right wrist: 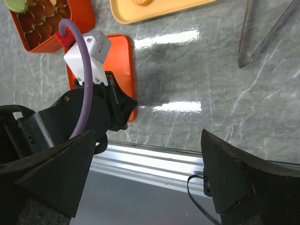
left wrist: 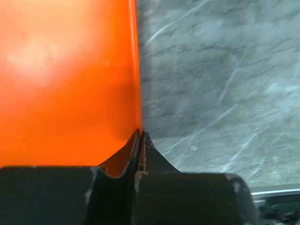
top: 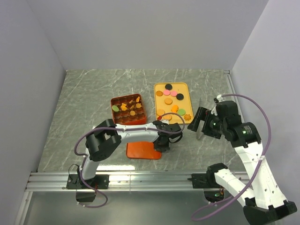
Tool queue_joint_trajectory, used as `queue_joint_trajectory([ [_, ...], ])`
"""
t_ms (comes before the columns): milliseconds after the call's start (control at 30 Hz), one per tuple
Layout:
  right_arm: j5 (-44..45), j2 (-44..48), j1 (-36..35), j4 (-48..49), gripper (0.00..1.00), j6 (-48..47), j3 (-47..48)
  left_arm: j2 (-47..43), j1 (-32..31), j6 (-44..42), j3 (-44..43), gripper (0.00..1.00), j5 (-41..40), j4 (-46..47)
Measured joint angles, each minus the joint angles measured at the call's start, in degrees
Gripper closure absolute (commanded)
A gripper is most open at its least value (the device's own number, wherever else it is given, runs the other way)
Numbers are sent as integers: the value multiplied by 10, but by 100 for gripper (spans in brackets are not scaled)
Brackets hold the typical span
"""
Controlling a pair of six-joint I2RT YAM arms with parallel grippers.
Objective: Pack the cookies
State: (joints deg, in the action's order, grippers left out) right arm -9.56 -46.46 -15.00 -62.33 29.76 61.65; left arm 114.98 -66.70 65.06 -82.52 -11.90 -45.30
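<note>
Cookies (top: 171, 93) lie on a yellow tray (top: 157, 99); more cookies (top: 129, 107) fill cells of the orange-red gridded box (top: 141, 119). The flat orange-red lid (top: 140, 151) lies on the table in front of the box. My left gripper (top: 164, 141) is at the lid's right edge. In the left wrist view the left gripper (left wrist: 140, 136) is shut on that edge of the lid (left wrist: 65, 79). My right gripper (top: 199, 123) hovers right of the tray; in its own view the right gripper (right wrist: 147, 140) stands open and holds nothing, with the lid (right wrist: 123, 61) beyond it.
Metal tongs (right wrist: 260, 33) lie on the marble table right of the tray, the tongs (top: 200, 117) under my right gripper. The aluminium rail (top: 154, 180) runs along the near edge. Grey walls close the left, back and right sides.
</note>
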Motion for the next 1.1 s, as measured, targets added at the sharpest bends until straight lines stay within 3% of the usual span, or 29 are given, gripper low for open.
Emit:
queue_joint_trajectory([
  [200, -35, -62, 0, -11, 0, -2, 87, -54, -1, 5, 7, 100, 0, -37],
  [467, -111, -155, 4, 26, 0, 9, 304, -299, 10, -1, -11, 100, 0, -56],
  [600, -207, -195, 18, 92, 0, 49, 332, -428, 43, -37, -32, 100, 0, -17],
  [767, -377, -266, 18, 247, 0, 155, 317, -597, 74, -90, -14, 100, 2, 91],
  [933, -468, -336, -8, 424, 0, 284, 318, -705, 82, -138, -17, 100, 3, 185],
  [1000, -487, -349, -25, 531, 0, 353, 304, -715, 83, -155, -33, 100, 8, 212],
  [1100, -487, -339, -52, 811, 0, 521, 193, -715, 83, -174, -50, 100, 23, 246],
])
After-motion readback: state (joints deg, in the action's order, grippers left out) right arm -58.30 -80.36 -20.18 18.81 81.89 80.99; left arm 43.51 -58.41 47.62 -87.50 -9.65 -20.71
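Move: The left fingers are already shut on the right edge of the orange lid, whose middle lies about 9 cm to their left and 2 cm farther out; the open cookie box stands roughly 20 cm ahead and 18 cm left, the yellow tray some 24 cm ahead and 7 cm right. From the open right hand the lid's middle is level, about 24 cm left and 21 cm below, and the tongs lie 11 cm ahead, 6 cm right and 22 cm below. Keeping its pinch on the lid's edge, the left hand lifts it off the table some 55 cm, swinging left by about 20 cm on the way and tipping the fingers from down to forward-right. The right hand, staying wide open, climbs about 25 cm while moving left and forward towards the raised lid, its wrist rolling left side up and turning counter-clockwise. ##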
